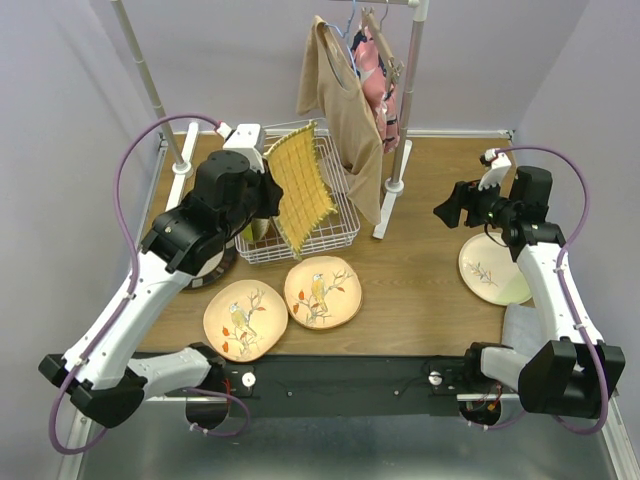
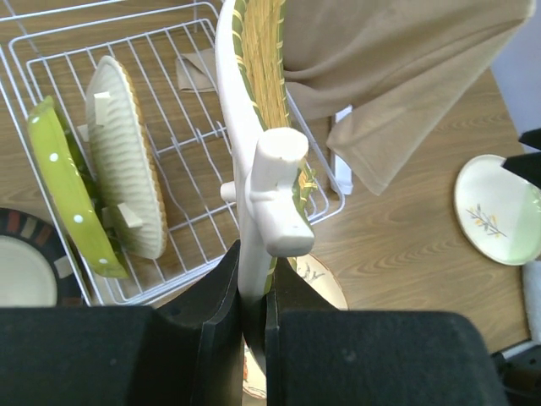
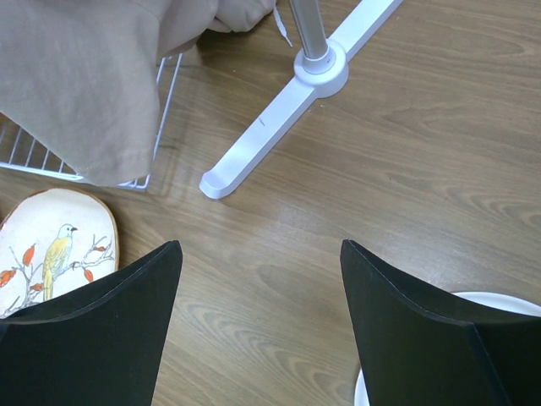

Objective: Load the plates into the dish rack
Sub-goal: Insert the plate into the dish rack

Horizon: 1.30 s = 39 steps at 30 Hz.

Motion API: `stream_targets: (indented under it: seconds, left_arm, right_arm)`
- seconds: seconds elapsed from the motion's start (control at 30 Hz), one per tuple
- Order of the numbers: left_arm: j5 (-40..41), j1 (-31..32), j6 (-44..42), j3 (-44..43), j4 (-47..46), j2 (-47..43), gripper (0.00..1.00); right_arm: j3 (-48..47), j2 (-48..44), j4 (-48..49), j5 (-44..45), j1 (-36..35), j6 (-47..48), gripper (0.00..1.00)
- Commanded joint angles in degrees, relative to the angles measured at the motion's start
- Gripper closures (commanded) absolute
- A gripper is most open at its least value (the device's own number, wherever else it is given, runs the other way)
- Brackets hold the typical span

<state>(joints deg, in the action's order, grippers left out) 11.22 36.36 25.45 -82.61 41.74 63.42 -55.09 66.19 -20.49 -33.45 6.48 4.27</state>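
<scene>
My left gripper [image 2: 254,254] is shut on the edge of a yellow woven-look plate [image 1: 298,190], which it holds upright and edge-on [image 2: 254,101] over the white wire dish rack [image 1: 335,228]. Two plates stand in the rack [image 2: 177,110]: a lime dotted one [image 2: 68,199] and a cream ribbed one [image 2: 127,161]. Two peach bird plates [image 1: 245,320] [image 1: 323,292] lie flat in front of the rack. A dark-rimmed plate [image 1: 215,265] lies left of it. My right gripper [image 3: 260,249] hangs open above bare wood, beside a cream-green plate [image 1: 493,270].
A white clothes-rail stand [image 1: 400,150] rises behind the rack, and its foot [image 3: 279,118] runs across the table. A beige top [image 1: 350,120] hangs from it over the rack's right side, close to the held plate. Grey walls close in the table.
</scene>
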Motion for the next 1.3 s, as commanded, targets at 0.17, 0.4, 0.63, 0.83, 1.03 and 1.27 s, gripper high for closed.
stream_targets:
  seconds: [0.17,0.4,0.63,0.83,1.03,1.27]
  left_arm:
    - [6.0,-1.6,-6.3,-10.8,1.1,8.6,1.00]
    - [9.5,-1.6,-8.0,-19.9,9.0,15.4,1.00]
    - [11.5,-1.6,-7.3,-24.8,15.1,19.7,1.00]
    - [13.0,-1.6,-6.5,-28.2,19.2,23.2,1.00]
    - [14.4,-1.6,-6.5,-30.9,20.9,26.0,1.00]
    - [16.3,-1.6,-6.2,-30.2,21.6,27.2,1.00]
  right_arm:
    - [1.0,-1.0,1.6,-2.3,0.4,-0.8,0.16]
    - [1.1,-0.8,1.6,-2.2,0.4,-1.0,0.16]
    - [0.9,-0.3,1.6,-2.8,0.4,-1.5,0.16]
    - [0.9,0.0,1.6,-3.0,0.4,-1.6,0.16]
    - [1.1,-0.1,1.6,-3.1,0.4,-1.7,0.16]
    - [1.1,-0.1,1.6,-3.3,0.4,-1.9,0.16]
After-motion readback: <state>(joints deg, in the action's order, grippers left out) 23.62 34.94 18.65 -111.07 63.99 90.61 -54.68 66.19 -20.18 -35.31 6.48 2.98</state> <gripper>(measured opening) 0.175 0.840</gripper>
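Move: My left hand still holds the yellow plate; the free rack slot I'm taking it to lies about 16 cm ahead, 5 cm to the left and some 26 cm below. The tan plate stands next to that slot, about 3 cm farther left, with the green dish 5 cm beyond it to the left. The nearer bird plate lies about 4 cm back and 8 cm right of my left hand. From my right hand the slot is some 10 cm ahead and 40 cm left. Keeping my grip on the yellow plate, I carry it with my left hand some 7 cm forward over the dish rack towards the slot beside the tan plate, nearly level at first, then sinking about 3 cm. All the while I roll my left hand some 25 degrees, left side up, swinging the plate's bottom left, and tip the fingers about 10 degrees farther down. ##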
